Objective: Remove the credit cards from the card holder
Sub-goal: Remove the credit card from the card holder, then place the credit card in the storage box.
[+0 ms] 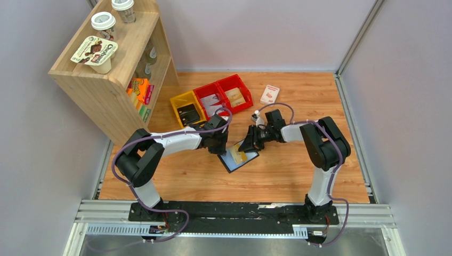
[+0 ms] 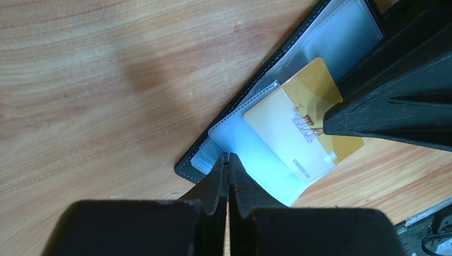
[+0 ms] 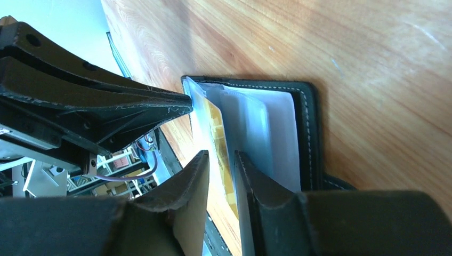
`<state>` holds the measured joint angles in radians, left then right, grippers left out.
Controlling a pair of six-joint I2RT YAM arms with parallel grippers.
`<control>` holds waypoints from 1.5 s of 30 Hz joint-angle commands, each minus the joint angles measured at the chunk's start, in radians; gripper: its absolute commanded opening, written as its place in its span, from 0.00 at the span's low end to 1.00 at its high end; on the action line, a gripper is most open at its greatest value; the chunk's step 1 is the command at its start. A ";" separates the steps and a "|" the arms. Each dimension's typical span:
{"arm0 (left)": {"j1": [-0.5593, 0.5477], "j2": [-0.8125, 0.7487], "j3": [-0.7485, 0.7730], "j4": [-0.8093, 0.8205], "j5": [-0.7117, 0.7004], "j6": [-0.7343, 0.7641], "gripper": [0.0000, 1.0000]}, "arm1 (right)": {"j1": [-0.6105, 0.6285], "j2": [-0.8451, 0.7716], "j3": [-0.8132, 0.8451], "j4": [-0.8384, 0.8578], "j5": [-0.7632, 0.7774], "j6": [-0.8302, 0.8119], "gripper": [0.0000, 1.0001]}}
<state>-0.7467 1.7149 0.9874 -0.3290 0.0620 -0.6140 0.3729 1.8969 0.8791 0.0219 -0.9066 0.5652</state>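
Note:
The black card holder (image 1: 230,164) lies open on the wooden table between both arms, its clear inner sleeves (image 2: 266,165) fanned out. A golden credit card (image 2: 315,85) sticks partway out of a sleeve toward the right arm. My left gripper (image 2: 228,158) is shut, with its tips pinching the sleeve's edge near the holder's corner (image 2: 186,168). My right gripper (image 3: 221,156) is at the card's outer end with its jaws a little apart. The card's edge (image 3: 216,125) runs through the gap, and neither finger visibly clamps it. In the right wrist view the holder's stitched cover (image 3: 306,128) lies beyond.
Behind the holder sit a yellow bin (image 1: 187,111) and two red bins (image 1: 224,95) with items inside. A white-and-red small box (image 1: 270,94) lies at the back right. A wooden shelf (image 1: 114,69) with cups stands at the left.

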 commanded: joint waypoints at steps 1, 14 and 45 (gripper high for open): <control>-0.005 0.037 -0.006 -0.048 -0.018 0.033 0.00 | 0.011 0.022 0.047 -0.019 0.006 -0.037 0.30; -0.005 -0.014 -0.023 -0.041 -0.033 0.028 0.00 | -0.017 -0.094 0.017 -0.138 0.089 -0.076 0.00; -0.005 -1.254 -0.314 0.005 -0.571 0.266 0.78 | 0.009 -0.368 0.174 0.000 0.891 0.476 0.00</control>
<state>-0.7467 0.6491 0.7433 -0.3058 -0.4034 -0.4572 0.3447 1.4509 0.9329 -0.0841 -0.1905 0.9676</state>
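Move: The gold credit card, half out of its sleeve, stands between the right hand's open fingers, its middle about 1 cm to the left and 1 cm back. The open card holder under it centres some 2 cm back and 1 cm left. The red bin is roughly 20 cm ahead and 7 cm left, the white box about 20 cm ahead and 10 cm right. From the left fingertips, on the holder's left corner, the card lies about 5 cm to the right. Close the right fingers on the card and draw it out to the right and up while the left fingertips keep the holder's corner down. Carry it up about 12 cm in all, then forward about 10 cm, yawing clockwise some 45 degrees. Once the card is being drawn, lift the left hand off, up and left, opening it wide and tilting the fingers up. ##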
